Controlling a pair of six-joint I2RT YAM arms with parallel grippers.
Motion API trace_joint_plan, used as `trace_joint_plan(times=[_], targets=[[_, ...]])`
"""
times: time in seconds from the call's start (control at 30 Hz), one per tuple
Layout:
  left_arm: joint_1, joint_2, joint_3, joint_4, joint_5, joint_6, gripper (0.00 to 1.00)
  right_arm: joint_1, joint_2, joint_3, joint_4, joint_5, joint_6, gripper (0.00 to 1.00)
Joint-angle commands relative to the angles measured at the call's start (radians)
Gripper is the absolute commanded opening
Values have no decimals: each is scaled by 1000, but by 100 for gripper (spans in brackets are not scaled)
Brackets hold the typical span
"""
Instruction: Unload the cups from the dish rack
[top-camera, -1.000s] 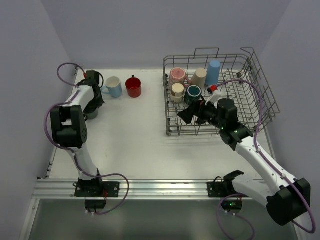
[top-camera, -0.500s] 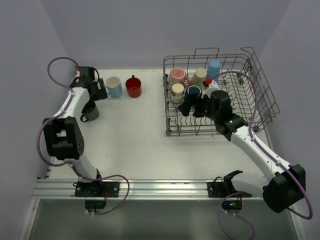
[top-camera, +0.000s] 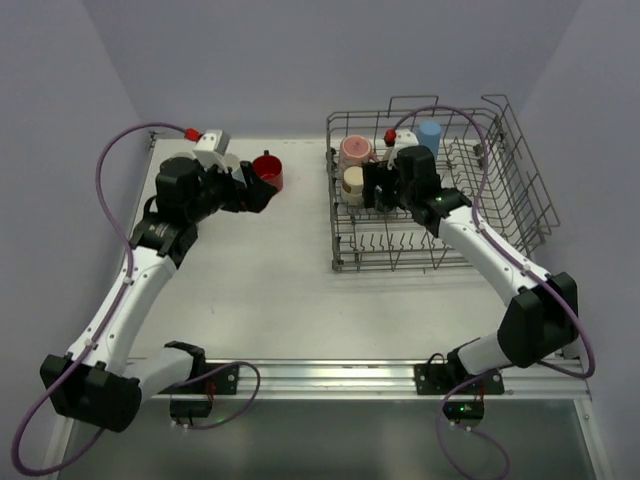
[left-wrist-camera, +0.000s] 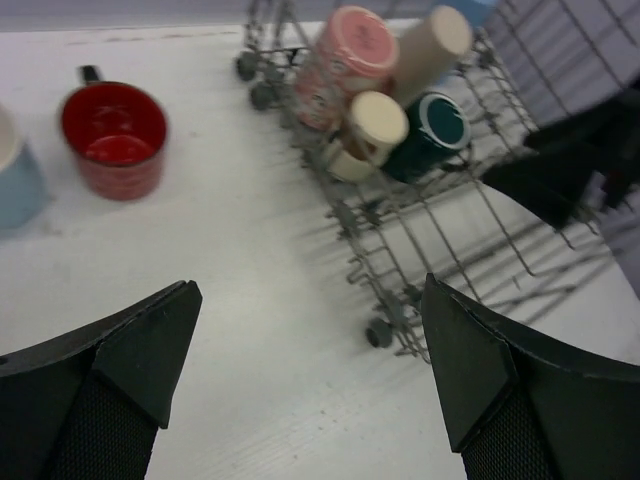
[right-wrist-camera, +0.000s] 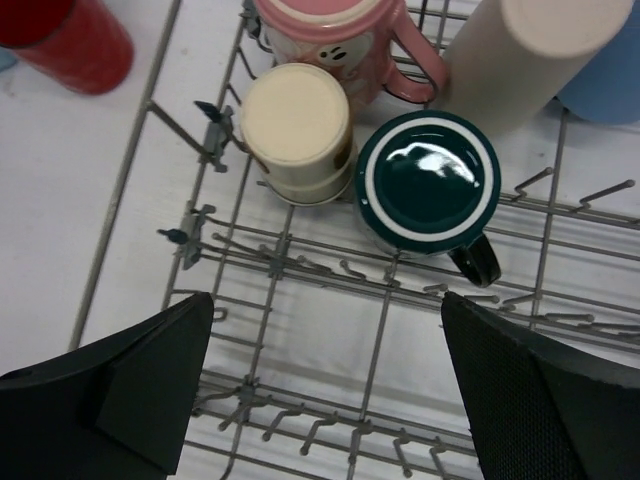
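The grey wire dish rack stands at the back right of the table. In it, bottoms up, are a speckled pink cup, a small cream cup, a dark teal cup, a tall beige cup and a blue tumbler. My right gripper hangs open over the rack's tines, just in front of the cream and teal cups. A red cup and a light blue cup stand upright on the table. My left gripper is open and empty above the table, near the red cup.
The rack's raised wire walls and handles stand around the right arm. The right gripper's dark body shows over the rack in the left wrist view. Purple walls close in the back and both sides.
My left gripper opened, left the dark cup at the table's left edge and swung right toward the red cup. My right gripper moved back over the rack, closer to the cups.
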Motion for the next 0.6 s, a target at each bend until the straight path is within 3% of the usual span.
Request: trace_joint_plan(times=[0.0, 0.23, 0.57], targets=[[-32, -74, -127, 124, 219, -23, 100, -27, 85, 90, -52, 88, -109, 99], [-33, -269, -295, 152, 238, 43, 100, -88, 228, 200, -66, 83, -224, 99], [-79, -308, -295, 121, 155, 78, 100, -97, 326, 265, -66, 33, -309, 99]])
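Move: From the right hand the green cup, upside down in the rack, lies about 9 cm ahead, 4 cm to the right and 11 cm below. The cream cup stands level with it, some 8 cm to its left. Beyond are the pink cup, about 17 cm ahead of the hand and 4 cm left, and the tall beige cup, 17 cm ahead and 7 cm right. From the left hand the green cup is about 13 cm ahead, 29 cm right and 19 cm below. Forward and down by some 6 cm each and about 4 cm to its right, the right hand closes in on the green cup, fingers kept wide open, its left side dipping by nearly 20 degrees. Meanwhile the empty, open left hand draws back about 8 cm from the cups already set down, drifting slightly right and turning some 15 degrees clockwise. ##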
